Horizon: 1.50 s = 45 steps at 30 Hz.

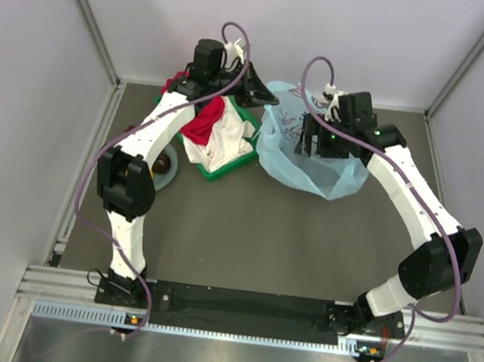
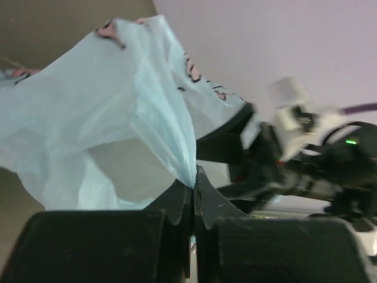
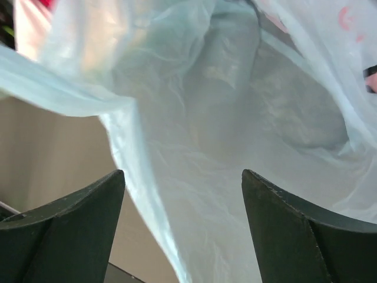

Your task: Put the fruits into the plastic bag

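The light-blue plastic bag [image 1: 308, 164] lies at the back centre of the table, its mouth lifted. My left gripper [image 1: 268, 101] is shut on the bag's left edge; in the left wrist view the jaws [image 2: 194, 178] pinch a fold of the film [image 2: 118, 106]. My right gripper [image 1: 315, 148] hovers open over the bag; in the right wrist view its open jaws [image 3: 183, 177] frame the bag's film [image 3: 235, 135] without holding it. One dark round fruit [image 1: 162, 169] sits on the grey-green plate [image 1: 169, 181] under the left arm. The other fruits are hidden.
A green tray [image 1: 225, 172] with red and white cloths [image 1: 215, 134] stands just left of the bag, under the left arm. Grey walls close off the back and both sides. The right arm's wrist [image 2: 306, 159] shows close behind the bag in the left wrist view.
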Each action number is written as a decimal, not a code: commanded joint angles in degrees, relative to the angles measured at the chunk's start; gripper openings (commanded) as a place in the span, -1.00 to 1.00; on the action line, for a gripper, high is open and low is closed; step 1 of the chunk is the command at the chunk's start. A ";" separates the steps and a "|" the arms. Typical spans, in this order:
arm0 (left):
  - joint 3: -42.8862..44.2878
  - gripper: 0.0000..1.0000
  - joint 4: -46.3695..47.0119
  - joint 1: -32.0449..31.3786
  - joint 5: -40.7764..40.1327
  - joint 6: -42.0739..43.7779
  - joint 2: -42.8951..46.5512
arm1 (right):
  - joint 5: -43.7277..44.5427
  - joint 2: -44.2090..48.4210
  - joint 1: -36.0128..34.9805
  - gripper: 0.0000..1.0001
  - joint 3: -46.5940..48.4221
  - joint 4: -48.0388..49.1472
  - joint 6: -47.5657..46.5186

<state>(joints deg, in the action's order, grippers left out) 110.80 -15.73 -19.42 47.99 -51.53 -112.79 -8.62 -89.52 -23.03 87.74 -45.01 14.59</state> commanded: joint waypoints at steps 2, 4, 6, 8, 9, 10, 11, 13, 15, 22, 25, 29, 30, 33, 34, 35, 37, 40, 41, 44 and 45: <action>0.47 -1.00 -3.96 0.08 -2.02 5.30 -1.38 | 2.28 1.37 0.17 0.61 4.45 0.20 2.03; 0.55 -1.00 -3.96 0.08 -2.20 5.47 -1.55 | 4.75 -1.27 0.17 0.58 6.55 -3.05 2.11; 0.64 -1.00 -4.40 0.08 -1.93 5.73 -1.81 | 2.75 0.11 -0.09 0.57 7.35 -1.76 3.25; 0.64 -1.00 -5.53 0.08 -2.19 6.61 -1.99 | -0.24 1.79 -0.18 0.59 8.05 2.11 3.69; 0.73 -1.00 -5.98 0.08 -3.15 7.14 -2.08 | -3.13 2.41 -0.18 0.60 10.14 2.91 3.78; 0.82 -1.00 -6.33 0.08 -3.60 8.10 -1.99 | -4.72 3.11 -0.09 0.61 11.73 3.78 3.78; 0.90 -1.00 -6.86 0.08 -4.12 8.46 -2.08 | -6.30 3.03 -0.18 0.62 13.66 3.88 3.78; 1.95 -1.00 -6.86 0.08 -5.01 9.07 -2.87 | -11.31 2.86 -0.18 0.62 19.55 4.14 4.22; 3.01 -1.00 -6.95 0.08 -5.62 9.08 -3.75 | -16.74 3.12 -0.26 0.62 22.80 6.95 6.58; 9.78 -1.00 -8.53 0.08 -8.52 8.90 -7.62 | -18.19 8.56 -0.26 0.62 21.07 5.66 16.96; 9.96 -1.00 -8.53 0.17 -10.10 8.29 -7.62 | -15.73 13.39 -0.26 0.62 17.21 -0.50 17.14; 9.87 -1.00 -8.62 0.17 -10.89 7.85 -7.53 | -16.33 17.96 -0.26 0.62 10.01 -6.75 18.54; 9.87 -1.00 -8.62 0.17 -10.90 7.85 -7.44 | -18.08 18.67 -0.26 0.62 8.68 -7.10 19.24; 9.87 -1.00 -8.53 0.17 -11.33 7.50 -7.09 | -19.85 20.78 -1.31 0.61 4.11 -5.53 22.06; 9.78 -1.00 -8.62 0.17 -11.42 7.49 -7.00 | -19.77 20.87 -2.71 0.61 3.41 -4.13 22.76; 9.78 -1.00 -8.62 0.08 -11.51 7.49 -7.00 | -19.94 20.35 -3.42 0.61 2.44 -3.59 22.76; 9.52 -1.00 -8.71 0.17 -11.25 7.32 -7.00 | -19.59 17.99 -4.92 0.60 2.95 -4.37 22.24; 8.73 -1.00 -8.88 0.17 -11.34 7.41 -6.57 | -18.80 11.49 -7.55 0.57 7.51 -8.76 19.61; 8.47 -1.00 -8.97 0.08 -11.42 7.49 -6.39 | -18.45 8.42 -8.60 0.57 10.57 -10.86 19.34; 7.67 -1.00 -9.06 0.08 -11.42 7.76 -6.03 | -16.96 3.76 -10.97 0.56 16.47 -13.43 18.37; 7.67 -1.00 -9.06 0.08 -11.34 7.93 -6.04 | -16.69 2.95 -11.94 0.56 17.62 -14.30 18.11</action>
<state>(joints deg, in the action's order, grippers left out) 118.37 -24.95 -19.40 36.75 -43.81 -120.66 -26.76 -83.00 -31.55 97.45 -54.76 34.52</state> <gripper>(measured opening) 0.019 0.779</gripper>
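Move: The near rim of the plastic bag's open mouth lies about 8 cm back from the right hand, some 2 cm left and 8 cm below. The left fingers' pinch on the bag is roughly 10 cm ahead, 10 cm left and 10 cm above; the green basket's middle is some 21 cm left, 3 cm ahead and 20 cm below. From the left hand, that near rim lies about 16 cm back, 8 cm right and 17 cm lower. Rising some 23 cm out of the bag's mouth, fingers still wide open, the right hand swings back about 12 cm, then sinks 12 cm while curving left to hover over the bag's near-left side; its left side tips up some 25 degrees. The left hand keeps its pinch on the bag, lowering about 6 cm, then easing 5 cm forward. ##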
